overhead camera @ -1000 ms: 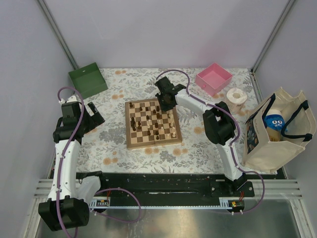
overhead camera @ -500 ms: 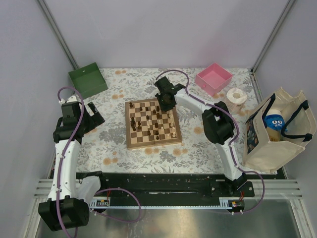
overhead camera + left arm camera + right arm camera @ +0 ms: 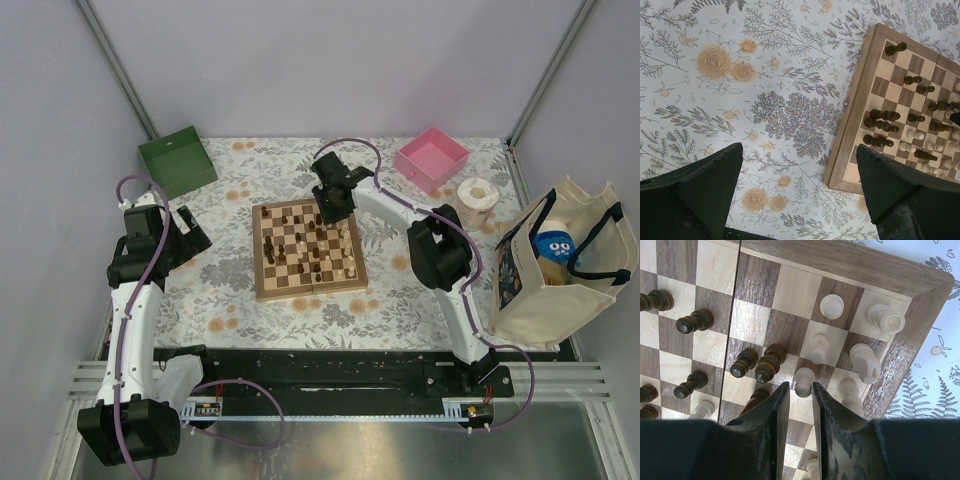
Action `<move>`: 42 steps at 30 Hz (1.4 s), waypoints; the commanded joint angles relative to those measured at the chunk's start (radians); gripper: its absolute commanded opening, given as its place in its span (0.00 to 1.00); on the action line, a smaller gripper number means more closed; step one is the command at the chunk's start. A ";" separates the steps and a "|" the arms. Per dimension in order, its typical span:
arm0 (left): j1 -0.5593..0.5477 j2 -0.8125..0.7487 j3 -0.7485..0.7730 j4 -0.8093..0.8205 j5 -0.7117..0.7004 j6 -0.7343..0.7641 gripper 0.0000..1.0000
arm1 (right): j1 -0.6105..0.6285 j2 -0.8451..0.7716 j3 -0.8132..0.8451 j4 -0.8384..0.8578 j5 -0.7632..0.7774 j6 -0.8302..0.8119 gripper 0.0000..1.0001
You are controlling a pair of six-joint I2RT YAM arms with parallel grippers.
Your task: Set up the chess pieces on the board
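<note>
The board point(image 3: 310, 291) lies mid-table with dark and cream chess pieces point(image 3: 315, 250) scattered on it. My right gripper point(image 3: 330, 206) hovers over its far right part. In the right wrist view its jaws point(image 3: 800, 386) stand slightly apart around a cream pawn point(image 3: 804, 381), which rests upright on a square with a thin gap at the left finger. Other cream pieces point(image 3: 875, 315) stand near the corner of the board point(image 3: 865, 262), dark ones point(image 3: 770, 362) to the left. My left gripper point(image 3: 195, 235) is wide open point(image 3: 799, 150) over the cloth, left of the board point(image 3: 855, 115).
A green box point(image 3: 177, 160) stands at the far left and a pink box point(image 3: 432, 158) at the far right. A white roll point(image 3: 478, 195) lies beside a cream tote bag point(image 3: 560, 290) holding a blue item point(image 3: 553, 248).
The right jaws have parted a little around the cream pawn, and the right wrist has shifted slightly toward the far edge. The left arm has not moved.
</note>
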 commanded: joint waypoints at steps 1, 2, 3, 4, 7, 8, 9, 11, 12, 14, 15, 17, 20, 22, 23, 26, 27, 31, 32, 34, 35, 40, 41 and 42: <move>0.005 -0.005 -0.002 0.036 0.017 0.013 0.99 | -0.004 -0.045 0.046 -0.004 -0.020 0.000 0.34; 0.008 -0.007 -0.002 0.037 0.015 0.013 0.99 | -0.005 -0.054 0.044 -0.006 -0.023 -0.001 0.34; 0.006 -0.005 0.000 0.036 0.018 0.013 0.99 | -0.004 -0.066 0.043 -0.004 -0.026 -0.001 0.34; 0.006 -0.005 -0.002 0.037 0.017 0.011 0.99 | -0.005 -0.079 0.043 -0.006 -0.024 -0.003 0.35; 0.005 -0.008 -0.002 0.036 0.014 0.013 0.99 | -0.004 -0.125 0.018 0.003 -0.021 -0.001 0.35; 0.008 -0.008 -0.002 0.036 0.014 0.013 0.99 | -0.004 -0.143 0.001 0.011 -0.023 0.000 0.35; 0.005 -0.008 -0.002 0.037 0.014 0.013 0.99 | -0.002 -0.166 -0.022 0.025 -0.026 0.005 0.35; 0.006 -0.008 0.000 0.036 0.012 0.014 0.99 | -0.002 -0.209 -0.074 0.054 -0.030 0.012 0.35; 0.005 -0.008 -0.002 0.036 0.012 0.013 0.99 | -0.001 -0.229 -0.100 0.069 -0.030 0.018 0.35; 0.006 -0.008 0.000 0.036 0.012 0.013 0.99 | 0.002 -0.269 -0.149 0.089 -0.064 0.029 0.36; 0.006 -0.008 -0.002 0.036 0.012 0.011 0.99 | 0.005 -0.281 -0.169 0.095 -0.078 0.035 0.36; 0.006 -0.007 -0.002 0.037 0.015 0.011 0.99 | 0.015 -0.296 -0.210 0.103 -0.105 0.046 0.36; 0.006 -0.010 -0.002 0.037 0.015 0.011 0.99 | 0.036 -0.298 -0.253 0.117 -0.112 0.054 0.36; 0.005 -0.010 -0.002 0.037 0.015 0.011 0.99 | 0.045 -0.281 -0.266 0.118 -0.118 0.064 0.36; 0.006 -0.010 -0.002 0.037 0.015 0.011 0.99 | 0.048 -0.275 -0.267 0.118 -0.125 0.068 0.36; 0.005 -0.013 -0.002 0.037 0.018 0.011 0.99 | 0.056 -0.252 -0.266 0.120 -0.129 0.071 0.36; 0.006 -0.013 -0.003 0.034 0.015 0.011 0.99 | 0.056 -0.248 -0.266 0.120 -0.127 0.072 0.36; 0.005 -0.011 -0.003 0.037 0.014 0.011 0.99 | 0.056 -0.225 -0.244 0.105 -0.130 0.066 0.36; 0.006 -0.011 -0.003 0.039 0.014 0.011 0.99 | 0.056 -0.218 -0.238 0.099 -0.133 0.063 0.36; 0.006 -0.010 -0.002 0.036 0.014 0.011 0.99 | 0.056 -0.208 -0.231 0.091 -0.136 0.063 0.36; 0.006 -0.010 -0.003 0.036 0.014 0.011 0.99 | 0.058 -0.206 -0.229 0.088 -0.135 0.061 0.36; 0.006 -0.008 -0.002 0.037 0.015 0.011 0.99 | 0.058 -0.188 -0.229 0.086 -0.147 0.065 0.36; 0.006 -0.007 -0.002 0.037 0.015 0.011 0.99 | 0.058 -0.188 -0.229 0.089 -0.147 0.065 0.36; 0.006 -0.007 -0.002 0.037 0.015 0.011 0.99 | 0.059 -0.183 -0.229 0.089 -0.145 0.065 0.36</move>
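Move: Standing between the right hand's parted fingertips is the white pawn it has already let go. The next white pawn is some 6 cm back and 2 cm to the left, its middle about 1 cm below the hand. A dark piece stands about 3 cm back and 2 cm left of the hand, another dark piece 7 cm back and 4 cm left, and a further white pawn 8 cm back and 2 cm left. From the idle left hand, the next pawn lies roughly 10 cm ahead, 28 cm right and 14 cm below. Rising clear of the white pawn it has set down, the right hand climbs about 7 cm while drawing back, then sinks some 5.5 cm towards the next white pawn, ending about 6.5 cm back and slightly left of its start. The wrist tilts just under 10 degrees, left side up; the fingers stay partly open and end close about that pawn's head, unclosed. ##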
